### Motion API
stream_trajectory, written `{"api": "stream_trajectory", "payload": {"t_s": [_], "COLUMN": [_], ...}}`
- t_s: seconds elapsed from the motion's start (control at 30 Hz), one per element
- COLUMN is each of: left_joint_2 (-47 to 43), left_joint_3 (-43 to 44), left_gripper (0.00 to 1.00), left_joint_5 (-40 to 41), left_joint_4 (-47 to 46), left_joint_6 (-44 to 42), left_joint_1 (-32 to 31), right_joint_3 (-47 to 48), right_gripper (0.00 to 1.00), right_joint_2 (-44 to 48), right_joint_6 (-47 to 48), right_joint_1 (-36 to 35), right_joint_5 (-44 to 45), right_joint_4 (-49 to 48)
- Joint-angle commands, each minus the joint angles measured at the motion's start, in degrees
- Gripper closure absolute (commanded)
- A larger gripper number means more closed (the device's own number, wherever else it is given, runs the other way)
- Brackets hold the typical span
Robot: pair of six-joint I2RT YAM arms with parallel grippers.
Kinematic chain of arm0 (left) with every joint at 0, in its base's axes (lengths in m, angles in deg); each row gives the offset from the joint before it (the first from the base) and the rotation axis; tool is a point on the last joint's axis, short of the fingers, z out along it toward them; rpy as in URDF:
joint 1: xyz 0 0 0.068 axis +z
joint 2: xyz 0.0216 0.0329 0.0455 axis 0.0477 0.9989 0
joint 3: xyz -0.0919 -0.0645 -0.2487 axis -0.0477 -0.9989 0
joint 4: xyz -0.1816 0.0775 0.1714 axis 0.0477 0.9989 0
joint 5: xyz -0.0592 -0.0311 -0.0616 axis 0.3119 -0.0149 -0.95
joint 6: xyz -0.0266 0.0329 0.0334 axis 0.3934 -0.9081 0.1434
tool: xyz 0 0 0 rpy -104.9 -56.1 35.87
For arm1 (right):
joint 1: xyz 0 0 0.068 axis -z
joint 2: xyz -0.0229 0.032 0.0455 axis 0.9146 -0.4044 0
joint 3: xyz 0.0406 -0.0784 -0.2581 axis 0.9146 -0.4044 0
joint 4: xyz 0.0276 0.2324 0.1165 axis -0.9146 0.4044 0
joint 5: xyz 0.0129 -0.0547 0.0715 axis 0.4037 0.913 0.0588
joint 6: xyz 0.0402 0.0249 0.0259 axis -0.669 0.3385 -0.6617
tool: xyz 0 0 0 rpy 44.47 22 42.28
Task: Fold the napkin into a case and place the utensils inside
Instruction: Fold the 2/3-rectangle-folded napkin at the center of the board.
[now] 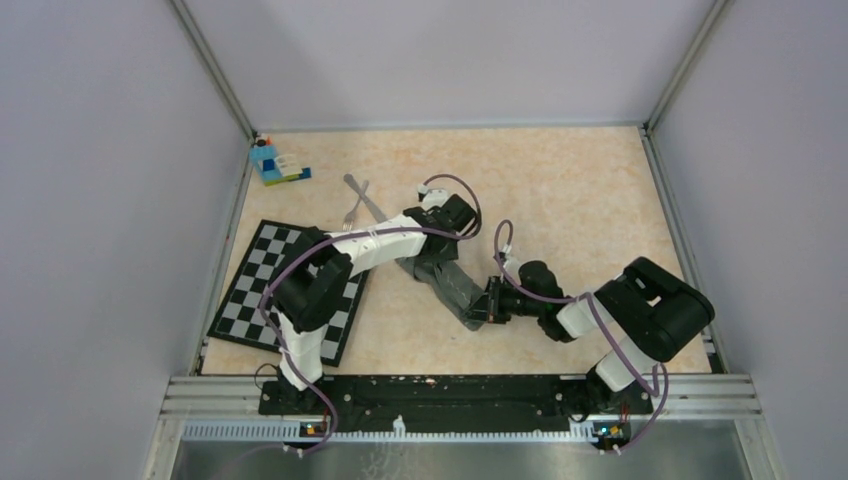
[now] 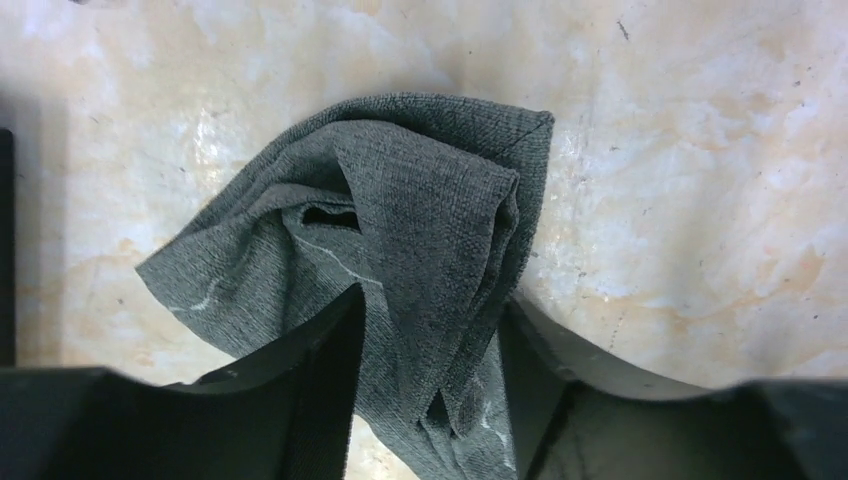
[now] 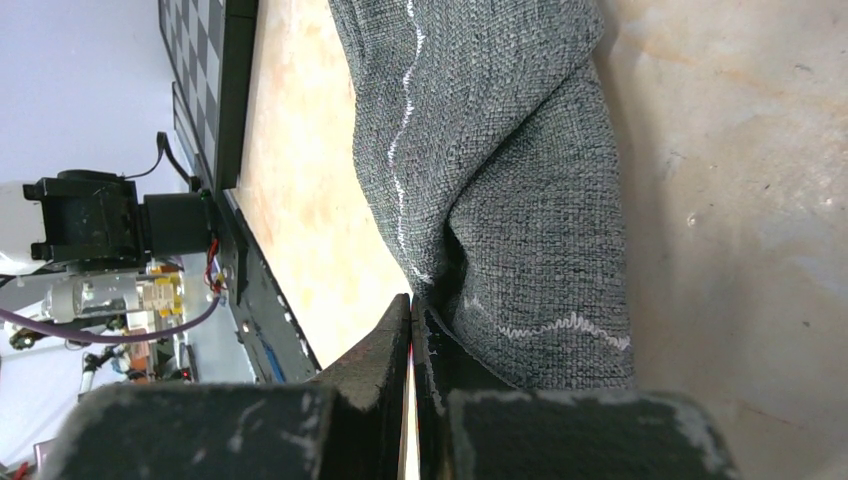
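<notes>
The dark grey napkin (image 1: 447,278) lies crumpled as a slanted strip at the table's middle, not a neat case. My left gripper (image 1: 428,255) comes down on its far end. In the left wrist view its fingers (image 2: 330,340) are closing around a raised bunch of the napkin (image 2: 420,200), not yet pressing it. My right gripper (image 1: 488,300) is at the near end, shut with nothing between its jaws; the napkin (image 3: 510,150) lies against the outer side of one finger (image 3: 440,350). The utensils, a fork (image 1: 352,213) and a knife (image 1: 368,202), lie crossed behind the left arm.
A black-and-white checkered mat (image 1: 245,290) lies at the left under the left arm's elbow, and its edge (image 3: 200,40) shows in the right wrist view. A blue toy-brick block (image 1: 272,163) sits in the far left corner. Grey walls close in three sides.
</notes>
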Motion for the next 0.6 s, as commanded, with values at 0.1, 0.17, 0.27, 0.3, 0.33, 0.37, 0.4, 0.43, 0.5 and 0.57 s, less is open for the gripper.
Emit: {"api": "stream_trajectory", "payload": {"t_s": [0.1, 0.17, 0.27, 0.3, 0.33, 0.37, 0.4, 0.43, 0.5, 0.57], "left_joint_2": [-13.37, -18.71, -25.89, -28.18, -30.19, -32.2, -33.96, -35.34, -36.88, -37.23], "left_joint_3": [-14.92, -22.95, -36.61, -40.21, -43.96, -49.05, -52.22, -55.08, -58.4, -59.7], "left_gripper": [0.69, 0.81, 0.94, 0.98, 1.0, 1.0, 1.0, 1.0, 1.0, 1.0], "left_joint_5": [0.0, -3.17, -9.32, -10.26, -10.59, -10.77, -10.86, -10.83, -10.58, -12.34], "left_joint_4": [-17.95, -27.24, -44.56, -49.51, -54.47, -59.03, -63.81, -67.79, -72.08, -74.21], "left_joint_6": [-0.45, 0.14, -0.53, -0.55, -0.63, -0.55, -0.59, -0.66, 0.18, 0.34], "left_joint_1": [1.12, 2.42, 4.13, 4.34, 4.42, 4.51, 4.59, 4.66, 5.07, 5.73], "right_joint_3": [-1.96, -2.37, -2.62, -2.65, -2.69, -2.64, -2.46, -1.96, -0.01, 3.06], "right_gripper": [1.0, 1.0, 1.0, 1.0, 1.0, 1.0, 1.0, 1.0, 1.0, 0.98], "right_joint_2": [2.22, 2.42, 2.47, 2.56, 2.82, 3.3, 4.3, 5.35, 8.55, 12.8], "right_joint_6": [0.85, 0.79, 0.31, 0.01, -0.22, -0.28, -0.14, 0.35, 2.43, 5.75], "right_joint_1": [0.65, 0.67, 0.63, 0.67, 0.63, 0.68, 0.65, 0.63, 0.63, 0.68], "right_joint_5": [1.85, 1.98, 1.65, 1.42, 1.08, 0.65, -0.04, -0.83, -3.69, -6.43], "right_joint_4": [-0.37, -0.51, -0.69, -0.89, -0.91, -0.55, 0.06, 1.31, 6.14, 14.03]}}
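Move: The napkin's raised fold stands between the left hand's open fingers, practically at the hand point and about 1 cm below. From there the knife lies some 14 cm ahead and 14 cm left, the fork about 13 cm ahead and 17 cm left, and the checkered board's middle roughly 29 cm left and 7 cm back. From the right hand, shut at the napkin's near end, the fold is about 12 cm ahead and 8 cm left. Left fingers pinch the fold and drag it about 6 cm left and 6 cm back, tilting some 35 degrees. ##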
